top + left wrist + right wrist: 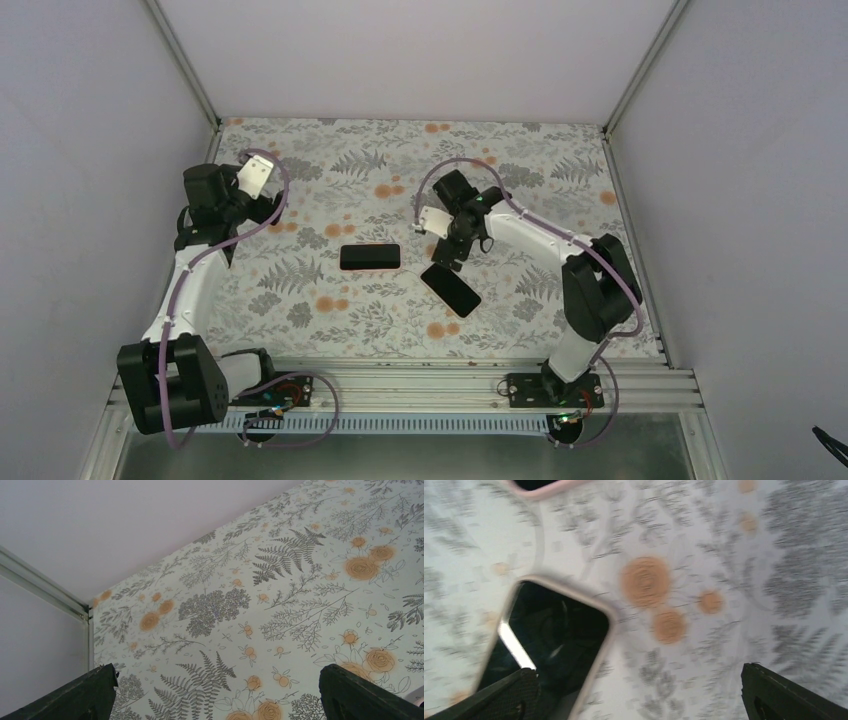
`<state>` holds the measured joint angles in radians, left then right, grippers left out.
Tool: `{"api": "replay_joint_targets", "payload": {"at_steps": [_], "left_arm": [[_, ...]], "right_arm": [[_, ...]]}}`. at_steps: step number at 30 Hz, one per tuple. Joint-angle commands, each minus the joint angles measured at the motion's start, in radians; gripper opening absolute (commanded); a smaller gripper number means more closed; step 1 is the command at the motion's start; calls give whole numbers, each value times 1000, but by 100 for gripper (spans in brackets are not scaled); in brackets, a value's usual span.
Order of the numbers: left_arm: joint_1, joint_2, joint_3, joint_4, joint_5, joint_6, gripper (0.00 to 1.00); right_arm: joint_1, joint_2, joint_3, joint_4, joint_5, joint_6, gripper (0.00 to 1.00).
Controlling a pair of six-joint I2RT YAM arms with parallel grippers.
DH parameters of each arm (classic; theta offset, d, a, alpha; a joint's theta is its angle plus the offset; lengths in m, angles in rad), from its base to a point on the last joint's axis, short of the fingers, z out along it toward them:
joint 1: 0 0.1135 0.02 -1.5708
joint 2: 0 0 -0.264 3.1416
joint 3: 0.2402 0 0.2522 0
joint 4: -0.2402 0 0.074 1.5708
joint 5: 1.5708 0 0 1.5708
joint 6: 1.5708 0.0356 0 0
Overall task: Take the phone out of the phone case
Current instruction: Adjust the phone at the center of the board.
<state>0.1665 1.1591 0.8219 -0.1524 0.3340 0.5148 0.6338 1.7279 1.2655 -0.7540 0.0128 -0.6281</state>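
A black phone (450, 289) lies diagonally on the floral mat; in the right wrist view its glossy screen (549, 635) shows a pale rim. A second dark rectangle with a pinkish rim, the phone case (369, 257), lies flat to its left and apart from it, and only its edge (541, 486) shows at the top of the wrist view. My right gripper (443, 262) (639, 695) hangs open just over the phone's far end, its left fingertip (516, 695) above the screen and nothing between the fingers. My left gripper (262, 208) (217, 690) is open and empty over the far left of the mat.
Grey walls enclose the mat on the left, back and right. The back-left corner post (45, 592) stands close to the left gripper. A metal rail (400, 385) carrying both arm bases runs along the near edge.
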Motion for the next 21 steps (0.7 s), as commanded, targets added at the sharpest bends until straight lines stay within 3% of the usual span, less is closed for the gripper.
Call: {"api": "replay_joint_targets", "payload": {"at_steps": [1, 6, 10, 21], "left_arm": [[5, -10, 15, -11, 14, 20, 100], [5, 21, 46, -40, 2, 22, 100], [5, 40, 60, -64, 22, 27, 100], [4, 69, 72, -140, 52, 54, 100]], "right_arm": [[87, -45, -52, -179, -137, 104, 100], [173, -75, -132, -127, -80, 169, 100], [236, -96, -244, 18, 98, 149, 100], [233, -198, -435, 251, 299, 69, 100]]}}
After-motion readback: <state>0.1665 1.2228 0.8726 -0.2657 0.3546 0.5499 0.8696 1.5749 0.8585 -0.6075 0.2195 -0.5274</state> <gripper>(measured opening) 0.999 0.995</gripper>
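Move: The phone to be centred lies below the right hand and slightly behind it, its middle about 5 cm back, 1 cm to the right and some 8 cm down. Its long side runs from ahead-left to back-right. The pink-cased phone lies some 19 cm to the left of the right hand, 4 cm ahead and 8 cm down. From the left hand, the phone to be centred is about 40 cm to the right, 11 cm back and 21 cm down. The right hand, empty and already wide open, sweeps back some 10 cm over the phone while sinking about 6 cm, then swings a few centimetres to the right and about 1 cm forward again, low over the phone's nearer half. Its fingers lean over by about 10 degrees towards its right as it comes down and stay spread with the phone showing between them, one coming close to the phone's back-left long edge (touch can't be told), while the left hand only sinks about 2 cm, tipping slightly down. ##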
